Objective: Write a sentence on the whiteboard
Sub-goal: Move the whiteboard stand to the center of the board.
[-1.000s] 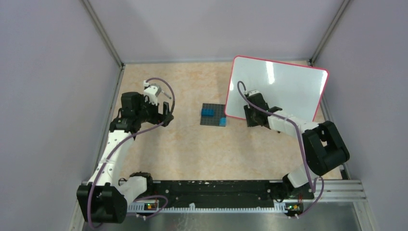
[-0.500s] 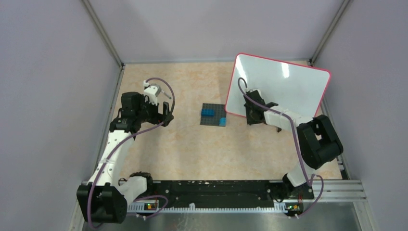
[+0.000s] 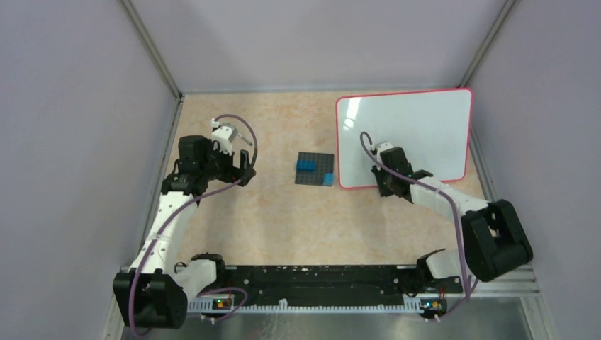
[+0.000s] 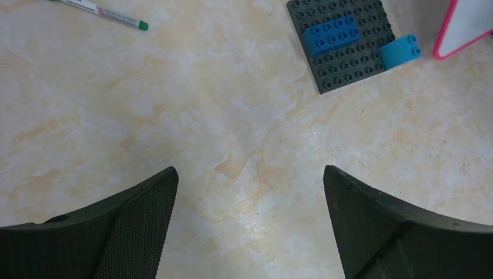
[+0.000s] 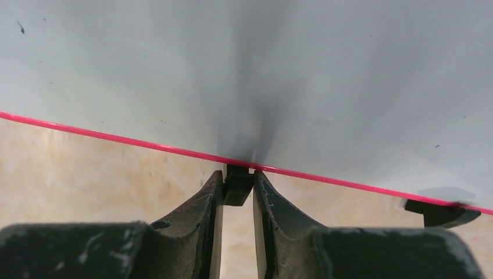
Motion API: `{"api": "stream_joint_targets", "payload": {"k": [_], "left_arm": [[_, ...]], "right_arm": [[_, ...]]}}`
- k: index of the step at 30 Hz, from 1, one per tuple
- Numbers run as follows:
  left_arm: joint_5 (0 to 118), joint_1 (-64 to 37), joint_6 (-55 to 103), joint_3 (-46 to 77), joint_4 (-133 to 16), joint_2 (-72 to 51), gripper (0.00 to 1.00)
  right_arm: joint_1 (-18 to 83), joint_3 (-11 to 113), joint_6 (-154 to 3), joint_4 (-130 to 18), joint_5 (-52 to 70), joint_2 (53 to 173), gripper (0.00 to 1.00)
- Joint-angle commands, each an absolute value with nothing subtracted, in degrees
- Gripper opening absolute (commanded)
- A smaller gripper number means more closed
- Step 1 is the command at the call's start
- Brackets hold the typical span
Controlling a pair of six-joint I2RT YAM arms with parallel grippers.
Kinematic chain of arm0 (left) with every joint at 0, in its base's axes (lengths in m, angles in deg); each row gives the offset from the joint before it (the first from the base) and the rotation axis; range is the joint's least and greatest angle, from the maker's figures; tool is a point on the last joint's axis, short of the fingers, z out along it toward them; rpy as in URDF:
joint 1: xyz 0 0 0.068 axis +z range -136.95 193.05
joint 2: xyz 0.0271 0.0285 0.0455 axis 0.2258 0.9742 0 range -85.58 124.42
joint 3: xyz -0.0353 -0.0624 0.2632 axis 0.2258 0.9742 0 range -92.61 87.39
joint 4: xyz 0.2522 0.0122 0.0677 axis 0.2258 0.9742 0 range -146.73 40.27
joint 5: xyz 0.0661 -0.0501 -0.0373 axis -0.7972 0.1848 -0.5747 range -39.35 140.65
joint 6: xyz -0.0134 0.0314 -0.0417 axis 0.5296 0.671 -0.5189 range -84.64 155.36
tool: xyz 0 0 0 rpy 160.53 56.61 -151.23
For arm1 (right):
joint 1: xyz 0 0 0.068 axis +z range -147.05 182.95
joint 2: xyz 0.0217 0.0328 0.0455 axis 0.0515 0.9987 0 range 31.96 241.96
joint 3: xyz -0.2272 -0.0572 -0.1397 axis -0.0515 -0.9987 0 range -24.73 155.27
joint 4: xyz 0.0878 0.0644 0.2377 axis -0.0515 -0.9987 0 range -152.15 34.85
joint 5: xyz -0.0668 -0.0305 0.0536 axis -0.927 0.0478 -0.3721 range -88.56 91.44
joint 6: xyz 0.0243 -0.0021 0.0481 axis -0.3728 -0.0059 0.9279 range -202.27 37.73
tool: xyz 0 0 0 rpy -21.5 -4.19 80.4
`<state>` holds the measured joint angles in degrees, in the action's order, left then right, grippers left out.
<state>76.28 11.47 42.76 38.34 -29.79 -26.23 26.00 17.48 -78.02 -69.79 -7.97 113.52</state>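
The whiteboard lies at the back right of the table, glossy white with a thin red-pink rim. Its face is blank; no sentence shows on it. My right gripper is at the board's near edge, and in the right wrist view this gripper is shut on a small black clip on the rim. A second black clip sits further right on the same edge. My left gripper hovers over bare table at the left, and in its wrist view it stands wide open with nothing between its fingers.
A green-capped marker lies on the table ahead of the left gripper. A dark grey plate with blue bricks sits just left of the whiteboard's near left corner. Grey walls close in the table's left, back and right sides.
The whiteboard has swung from a skewed position to nearly square with the table. The right gripper moved right and nearer along with its edge and closed tighter. The left arm stayed still.
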Motion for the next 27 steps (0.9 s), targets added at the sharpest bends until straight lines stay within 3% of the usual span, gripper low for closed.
{"api": "stream_joint_targets", "payload": {"k": [1, 14, 27], "left_arm": [[76.8, 11.6, 42.5, 38.5, -32.3, -27.4, 0.99], [77.2, 11.6, 42.6, 38.5, -32.5, -27.2, 0.99], [74.3, 12.1, 40.2, 31.7, -29.7, -25.4, 0.99]], "right_arm": [[25.4, 12.8, -93.4, -71.2, 0.1, 103.4, 0.0], [25.9, 7.5, -110.5, -76.3, 20.9, 96.6, 0.0], [36.8, 10.9, -99.9, -70.8, 21.6, 100.6, 0.0]]}}
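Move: Between the right hand's fingers is already the left black foot on the whiteboard's lower edge. The table's middle, where the brick plate lies, is some 24 cm to the left, 8 cm ahead and 4 cm lower; the light-blue brick sits about 19 cm left and 5 cm ahead. The whiteboard's middle is roughly 15 cm ahead and 7 cm right, the other black foot 16 cm right. From the left hand the table's middle is 22 cm right, 8 cm ahead, well below. Keeping its pinch on the black foot, the right hand draws the whiteboard stand back about 10 cm at nearly constant height, first almost straight back, then bearing left more and more until it is some 6 cm over. All the while the wrist swings roughly 45 degrees counter-clockwise, bringing the whiteboard's left end round over the brick plate. ##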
